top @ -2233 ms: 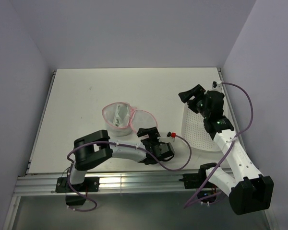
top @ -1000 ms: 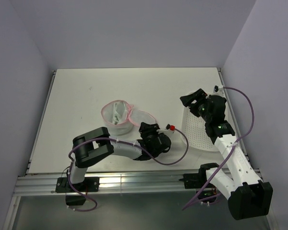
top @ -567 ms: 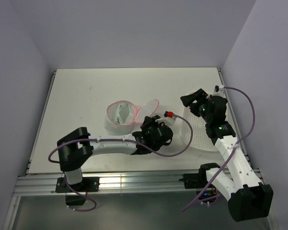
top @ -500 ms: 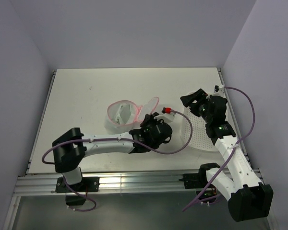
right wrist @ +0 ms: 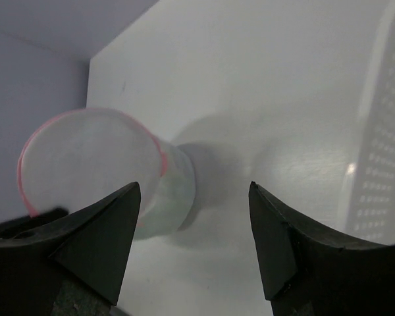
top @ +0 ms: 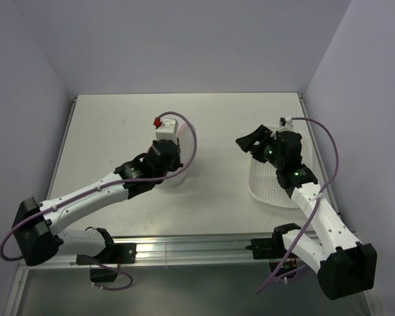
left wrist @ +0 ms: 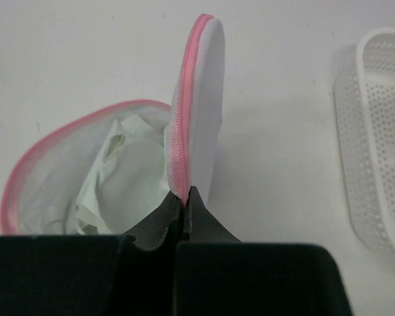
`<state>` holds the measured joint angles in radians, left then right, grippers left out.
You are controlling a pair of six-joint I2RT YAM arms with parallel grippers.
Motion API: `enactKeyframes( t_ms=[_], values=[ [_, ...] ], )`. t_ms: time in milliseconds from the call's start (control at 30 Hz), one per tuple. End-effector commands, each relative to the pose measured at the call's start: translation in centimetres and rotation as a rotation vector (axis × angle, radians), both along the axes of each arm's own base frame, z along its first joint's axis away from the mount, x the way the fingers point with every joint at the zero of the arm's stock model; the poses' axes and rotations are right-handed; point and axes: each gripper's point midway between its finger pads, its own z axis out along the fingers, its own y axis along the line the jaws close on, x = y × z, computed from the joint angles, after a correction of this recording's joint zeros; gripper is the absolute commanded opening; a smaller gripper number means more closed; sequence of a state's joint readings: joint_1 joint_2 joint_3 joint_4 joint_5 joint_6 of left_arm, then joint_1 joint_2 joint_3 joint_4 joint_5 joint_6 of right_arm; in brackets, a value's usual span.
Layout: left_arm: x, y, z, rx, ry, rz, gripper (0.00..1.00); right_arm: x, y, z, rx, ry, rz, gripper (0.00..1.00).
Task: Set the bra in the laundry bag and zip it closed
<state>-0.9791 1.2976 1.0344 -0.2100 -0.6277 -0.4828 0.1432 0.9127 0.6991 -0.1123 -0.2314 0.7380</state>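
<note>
The laundry bag (left wrist: pixel 207 112) stands on the table with one mesh disc raised upright and edge-on. My left gripper (left wrist: pixel 182 194) is shut on that disc's pink zipper rim. The lower disc lies open to the left, and the pale mint bra (left wrist: pixel 125 178) sits crumpled inside it. In the top view my left gripper (top: pixel 168 150) covers most of the bag (top: pixel 179 172). My right gripper (top: pixel 248 146) is open and empty, apart from the bag on its right. The right wrist view shows the bag (right wrist: pixel 85 155) beyond the right gripper's (right wrist: pixel 194 191) spread jaws.
A white perforated plastic basket (top: pixel 270 184) lies at the right edge of the table under my right arm; it also shows in the left wrist view (left wrist: pixel 375 131) and the right wrist view (right wrist: pixel 382 145). Walls close in the table at the back and both sides.
My left arm has swung left and stretched out, carrying the right-hand disc up and over toward the disc holding the bra. My right gripper has shifted slightly left.
</note>
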Motion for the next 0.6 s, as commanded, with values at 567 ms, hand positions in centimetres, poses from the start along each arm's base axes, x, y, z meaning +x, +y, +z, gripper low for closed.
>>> enactKeyframes(
  t_ms=[567],
  values=[
    [-2.9, 1.7, 0.9, -0.818, 0.239, -0.216, 0.0, -4.6, 14.0, -3.8, 0.23, 0.094, 0.36, 0.74]
  ],
)
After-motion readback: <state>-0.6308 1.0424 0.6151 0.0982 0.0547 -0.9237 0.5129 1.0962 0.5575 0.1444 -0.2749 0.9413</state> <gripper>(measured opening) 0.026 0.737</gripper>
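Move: My left hand still pinches the near rim of the laundry bag's raised lid; the lid's middle is about 4 cm ahead of it, 2 cm right and 5 cm down. The bag body, with the bra inside, sits roughly 3 cm ahead, 4 cm left and 12 cm lower. From my open right hand, the lid is some 21 cm left, 1 cm ahead and 5 cm down; the white basket is about 14 cm right, 4 cm back and 16 cm below. I sweep my right hand left towards the lid, about 12 cm, sinking and drawing back as it goes and swinging its wide-open fingers some 20 degrees counter-clockwise. My left hand keeps its pinch on the rim and rolls its left side down nearly 40 degrees, tipping its fingers lower while it eases down, left and back a few centimetres, rising slightly at the end. ##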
